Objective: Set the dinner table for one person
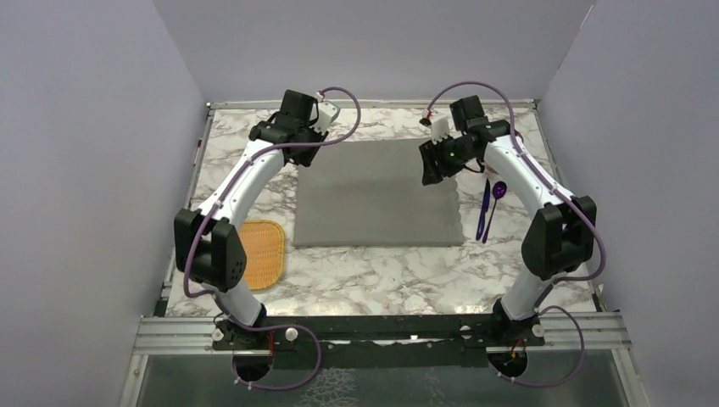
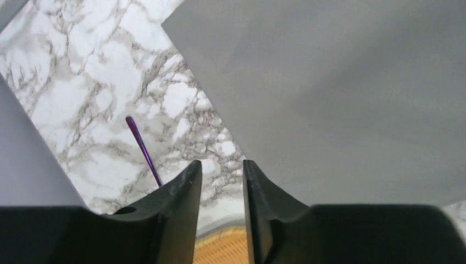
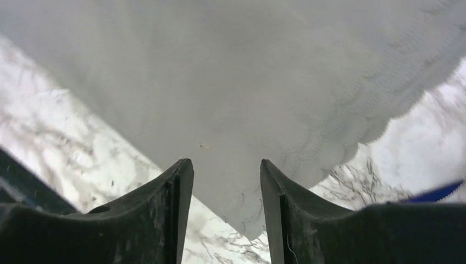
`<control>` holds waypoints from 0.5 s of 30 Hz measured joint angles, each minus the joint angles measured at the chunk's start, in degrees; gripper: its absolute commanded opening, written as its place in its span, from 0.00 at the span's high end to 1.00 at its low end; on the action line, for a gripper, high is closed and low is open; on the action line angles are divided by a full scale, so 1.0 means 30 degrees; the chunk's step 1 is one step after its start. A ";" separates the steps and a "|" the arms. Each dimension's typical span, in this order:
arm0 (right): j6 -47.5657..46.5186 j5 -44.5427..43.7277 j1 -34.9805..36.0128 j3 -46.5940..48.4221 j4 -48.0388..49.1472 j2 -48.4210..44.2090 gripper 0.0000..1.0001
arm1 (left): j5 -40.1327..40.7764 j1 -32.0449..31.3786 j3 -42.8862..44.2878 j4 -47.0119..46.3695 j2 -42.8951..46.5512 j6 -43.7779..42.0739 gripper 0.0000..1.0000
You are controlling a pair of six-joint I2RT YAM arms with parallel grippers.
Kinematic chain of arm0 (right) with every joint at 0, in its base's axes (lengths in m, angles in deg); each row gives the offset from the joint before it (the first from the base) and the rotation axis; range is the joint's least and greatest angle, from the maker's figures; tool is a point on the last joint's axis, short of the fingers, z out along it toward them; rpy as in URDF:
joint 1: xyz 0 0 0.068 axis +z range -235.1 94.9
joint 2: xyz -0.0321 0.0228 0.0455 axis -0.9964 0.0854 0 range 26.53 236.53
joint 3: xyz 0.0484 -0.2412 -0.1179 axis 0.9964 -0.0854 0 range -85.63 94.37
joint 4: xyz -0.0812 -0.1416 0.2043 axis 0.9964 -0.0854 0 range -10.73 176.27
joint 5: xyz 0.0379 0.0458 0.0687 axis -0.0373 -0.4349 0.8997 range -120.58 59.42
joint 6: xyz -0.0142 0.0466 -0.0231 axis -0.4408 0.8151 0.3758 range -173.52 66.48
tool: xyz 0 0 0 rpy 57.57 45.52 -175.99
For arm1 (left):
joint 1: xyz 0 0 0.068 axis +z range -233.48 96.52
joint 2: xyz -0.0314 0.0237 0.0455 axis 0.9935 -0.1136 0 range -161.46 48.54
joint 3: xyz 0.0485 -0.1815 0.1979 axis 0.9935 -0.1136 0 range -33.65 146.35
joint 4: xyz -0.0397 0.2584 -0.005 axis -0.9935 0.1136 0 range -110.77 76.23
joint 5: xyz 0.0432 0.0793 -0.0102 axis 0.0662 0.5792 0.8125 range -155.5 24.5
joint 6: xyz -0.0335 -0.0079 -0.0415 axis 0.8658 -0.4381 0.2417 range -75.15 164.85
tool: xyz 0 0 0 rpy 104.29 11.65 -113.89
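Note:
The marble dinner table (image 1: pixel 381 271) carries a grey placemat (image 1: pixel 377 195) lying flat in its middle. My left gripper (image 1: pixel 295 146) hovers at the mat's far left corner. In the left wrist view it (image 2: pixel 220 165) is open, with marble and a bit of orange weave showing in the narrow gap and the mat (image 2: pixel 329 99) just to the right. My right gripper (image 1: pixel 432 165) is above the right part of the mat. It (image 3: pixel 226 162) is open, and the scalloped corner of the mat (image 3: pixel 231 82) lies on the table below, between the fingers, untouched.
An orange woven mat (image 1: pixel 259 253) lies at the left near my left arm's elbow. A purple spoon (image 1: pixel 497 193) and a second purple utensil (image 1: pixel 483 212) lie right of the placemat. A thin purple stick (image 2: pixel 143 148) rests on the marble. Grey walls close the sides.

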 measured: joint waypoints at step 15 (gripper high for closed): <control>-0.0175 0.6900 0.1209 0.0000 -0.0641 0.0168 0.29 | 0.0102 0.2637 -0.3628 0.1494 0.5005 0.0299 0.38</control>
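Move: Back and to the left of the left hand lies the woven basket, its middle about 21 cm back, 14 cm left and 16 cm below. The fork is some 15 cm left, level with the hand; the grey mat's middle is 16 cm right and 2 cm back. From the right hand, the basket is about 42 cm left and 16 cm back, the mat's middle 11 cm left and 4 cm ahead, and the knife 15 cm right and 2 cm back, all some 13 cm down. Swinging clear of the mat's far left part, the empty left hand travels about 7 cm left and 6 cm back towards the fork and basket, rising slightly, fingers opening wide. The right hand, also empty, goes some 7 cm left and 5 cm back above the mat, up about 2 cm, twisting roughly 25 degrees with its left side rising and turning counter-clockwise; its fingers spread further. ##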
